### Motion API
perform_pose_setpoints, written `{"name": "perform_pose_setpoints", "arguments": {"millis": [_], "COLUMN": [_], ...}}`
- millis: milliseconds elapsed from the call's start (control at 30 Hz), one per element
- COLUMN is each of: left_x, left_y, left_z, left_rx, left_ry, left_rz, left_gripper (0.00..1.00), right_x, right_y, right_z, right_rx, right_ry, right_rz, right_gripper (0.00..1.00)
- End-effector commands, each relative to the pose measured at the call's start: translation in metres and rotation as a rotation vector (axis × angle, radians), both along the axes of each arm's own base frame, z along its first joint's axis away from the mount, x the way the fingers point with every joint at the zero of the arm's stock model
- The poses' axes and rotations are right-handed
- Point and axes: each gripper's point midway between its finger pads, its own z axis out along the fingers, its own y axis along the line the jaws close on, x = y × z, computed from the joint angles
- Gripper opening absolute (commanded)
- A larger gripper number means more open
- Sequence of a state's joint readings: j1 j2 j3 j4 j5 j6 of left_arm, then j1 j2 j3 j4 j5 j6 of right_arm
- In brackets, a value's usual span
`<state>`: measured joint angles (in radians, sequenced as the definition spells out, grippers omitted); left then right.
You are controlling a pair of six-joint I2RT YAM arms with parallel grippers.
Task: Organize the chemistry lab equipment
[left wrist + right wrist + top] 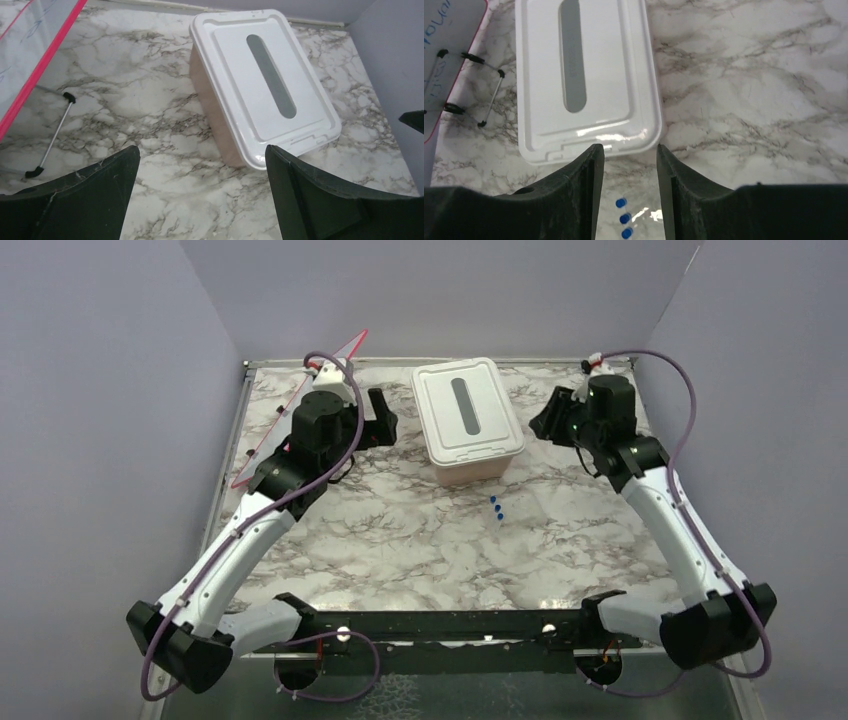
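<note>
Three clear tubes with blue caps (496,507) lie side by side on the marble just in front of the pink tub (455,472), which has its white lid (468,410) on. In the right wrist view the tubes (624,218) show in the gap between my fingers, far below them. A silver metal stand with black end caps (491,97) props the red-edged panel at the left; its rod (54,132) also shows in the left wrist view. My left gripper (388,418) hangs wide open and empty left of the tub. My right gripper (545,418) is open and empty on the tub's right.
The red-edged panel (300,410) leans at the back left, close behind my left arm. Grey walls enclose the table on three sides. The tub (210,115) sits between the two grippers, with the three tubes on the marble (400,540) in front of it.
</note>
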<state>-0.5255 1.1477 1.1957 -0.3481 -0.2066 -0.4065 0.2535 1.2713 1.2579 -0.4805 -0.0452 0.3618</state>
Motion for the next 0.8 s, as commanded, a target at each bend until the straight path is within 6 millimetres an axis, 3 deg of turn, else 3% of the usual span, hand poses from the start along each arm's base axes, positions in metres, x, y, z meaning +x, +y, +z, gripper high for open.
{"name": "perform_pose_setpoints", "arguments": {"millis": [0,167,333,400,567,767], "left_x": [-0.037,-0.074,-0.105,-0.117,-0.136,-0.148], "left_y": [0.031,0.054,0.071,0.080,0.097,0.106], "left_z": [-0.039,-0.042,-0.018,0.000,0.037,0.054], "left_rx": [0.130,0.138,0.132,0.117,0.097,0.091], "left_ry": [0.124,0.123,0.050,-0.002,-0.073,-0.092], "left_rz": [0.019,0.020,-0.004,0.004,0.034,0.046], "left_gripper": [0.99,0.99,0.99,0.99,0.99,0.99], "right_x": [-0.046,-0.094,-0.129,-0.137,-0.154,-0.170], "right_y": [-0.030,-0.055,-0.073,-0.079,-0.095,-0.103], "right_z": [-0.017,-0.007,0.018,0.032,0.063,0.086], "right_rx": [0.003,-0.029,-0.041,-0.043,-0.066,-0.054], "right_ry": [0.046,0.026,-0.022,-0.045,-0.066,-0.116], "right_rz": [-0.138,-0.195,-0.238,-0.255,-0.314,-0.335], "right_gripper": [0.49,0.64,0.77,0.98,1.00,1.00]}}
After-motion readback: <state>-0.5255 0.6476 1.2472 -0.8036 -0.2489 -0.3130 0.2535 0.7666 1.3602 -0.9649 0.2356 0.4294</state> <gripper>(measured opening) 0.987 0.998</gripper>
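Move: The closed, lidded box is what both hands have just left. Its middle lies about 11 cm ahead of the left hand, 14 cm to its right and some 22 cm below; from the right hand it is about 10 cm ahead, 11 cm to the left and 18 cm down. The whiteboard stands some 15 cm left of the left hand and 4 cm farther out, 20 cm lower. The blue-capped tubes lie about 10 cm back from the right hand, 4 cm to its left, 26 cm below. Both empty hands, already clear of the lid, draw back and apart from the closed box towards their own sides: the left some 14 cm back and 9 cm left, dipping about 4 cm before climbing to finish well above its start, its fingers staying wide open. The right goes about 15 cm back and 9 cm to the right and ends roughly 9 cm higher, its wrist turning some 15 degrees clockwise and its fingertips tilting up a little, while its fingers spread from half open to fully open; neither touches anything. ##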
